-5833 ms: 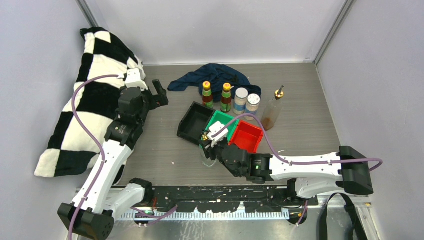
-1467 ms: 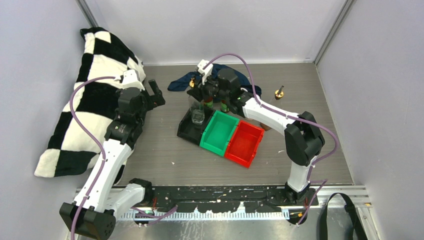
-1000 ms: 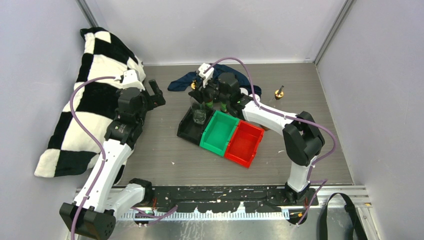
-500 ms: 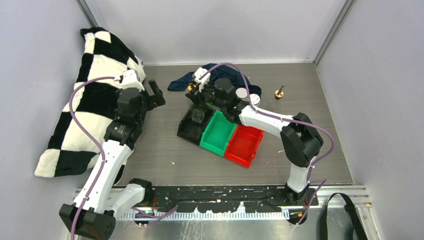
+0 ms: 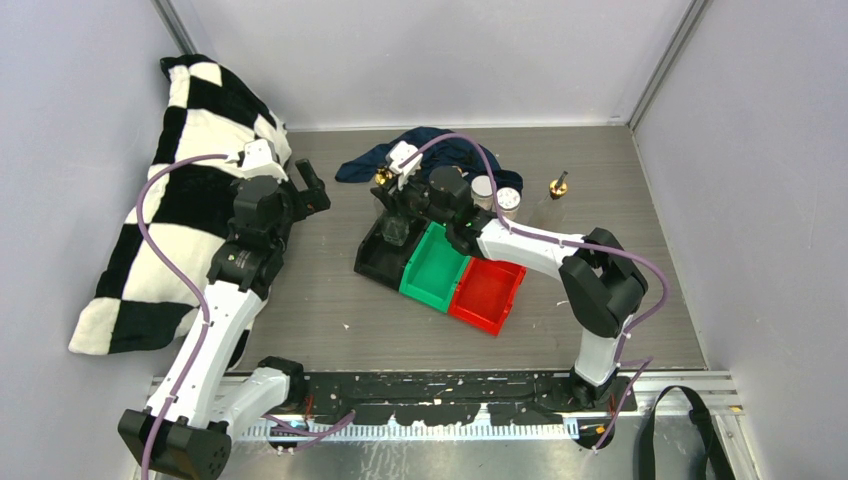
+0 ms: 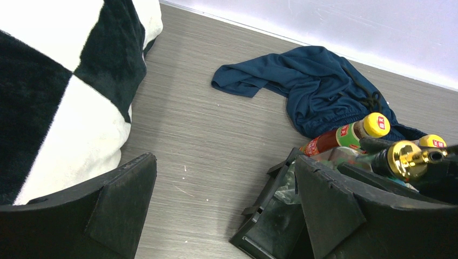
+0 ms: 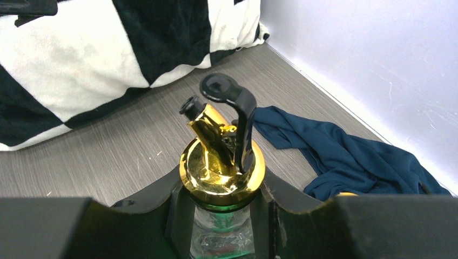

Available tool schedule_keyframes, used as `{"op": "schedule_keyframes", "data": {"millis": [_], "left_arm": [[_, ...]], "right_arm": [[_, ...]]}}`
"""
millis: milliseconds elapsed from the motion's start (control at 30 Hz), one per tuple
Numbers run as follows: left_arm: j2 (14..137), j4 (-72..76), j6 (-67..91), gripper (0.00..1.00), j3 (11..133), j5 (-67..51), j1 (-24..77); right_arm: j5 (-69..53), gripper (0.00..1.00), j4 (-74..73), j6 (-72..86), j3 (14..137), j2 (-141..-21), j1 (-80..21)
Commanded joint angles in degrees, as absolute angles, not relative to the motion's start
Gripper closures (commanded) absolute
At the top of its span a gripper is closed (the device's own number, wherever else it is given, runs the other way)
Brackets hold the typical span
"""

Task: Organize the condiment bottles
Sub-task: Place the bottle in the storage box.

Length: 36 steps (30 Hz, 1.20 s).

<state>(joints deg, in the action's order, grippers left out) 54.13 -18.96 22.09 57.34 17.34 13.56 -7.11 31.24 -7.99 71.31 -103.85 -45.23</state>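
Note:
My right gripper [image 5: 394, 203] is shut on the neck of a clear glass bottle with a gold pourer top [image 7: 221, 162]. The bottle's body [image 5: 394, 231] is down inside the black bin [image 5: 371, 259]. In the right wrist view both fingers [image 7: 178, 216] press against the neck just under the gold collar. A second glass bottle [image 5: 553, 192] stands to the right. Two white-capped jars [image 5: 484, 187] stand behind the arm. Two yellow-capped bottles [image 6: 376, 124] show behind the bin. My left gripper [image 5: 314, 188] hangs open and empty, left of the bins.
A green bin [image 5: 436, 270] and a red bin [image 5: 488, 292] sit in a row right of the black one. A blue cloth [image 5: 440, 150] lies behind the bottles. A black-and-white checked pillow [image 5: 180, 200] fills the left side. Walls close in at the back and right.
The right gripper, holding the glass bottle, carried it from the front of the bins to the black bin, then shifted slightly left over the last second. The left arm has not moved.

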Motion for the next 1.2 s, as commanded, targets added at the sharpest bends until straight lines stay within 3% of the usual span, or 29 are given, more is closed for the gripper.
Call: {"op": "schedule_keyframes", "data": {"millis": [0, 267, 1167], "left_arm": [[53.1, -17.7, 22.5, 0.00, 57.9, 16.9, 13.2], [53.2, -17.7, 22.5, 0.00, 58.0, 17.1, 13.2], [52.4, -17.7, 22.7, 0.00, 57.6, 17.6, 12.9]], "right_arm": [[-5.3, 0.47, 35.1, -9.4, 71.0, -100.5, -45.4], [-5.2, 0.30, 34.3, -9.3, 71.5, -100.1, -45.4], [-1.9, 0.21, 28.3, -11.0, 74.3, -97.6, -45.3]]}}
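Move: The right fingers are closed round the neck of the clear gold-topped bottle, whose middle lies about 9 cm straight below this hand. The black storage box is about 3 cm back and some 17 cm down. The near sauce bottle stands roughly 6 cm ahead and 4 cm to the right, the far sauce bottle about 3 cm ahead and 12 cm right, both some 12 cm lower. From the left hand, the clear bottle is about 4 cm ahead, 16 cm right and 14 cm below. The right hand lets go of the clear bottle's neck, the two fingers spreading quickly at first and then a little further until both pads stand clear of the glass on either side. It barely shifts while they part, then eases about 1.5 cm to the right, away from the neck, turning some 5 degrees clockwise and just starting to rise at the end. ##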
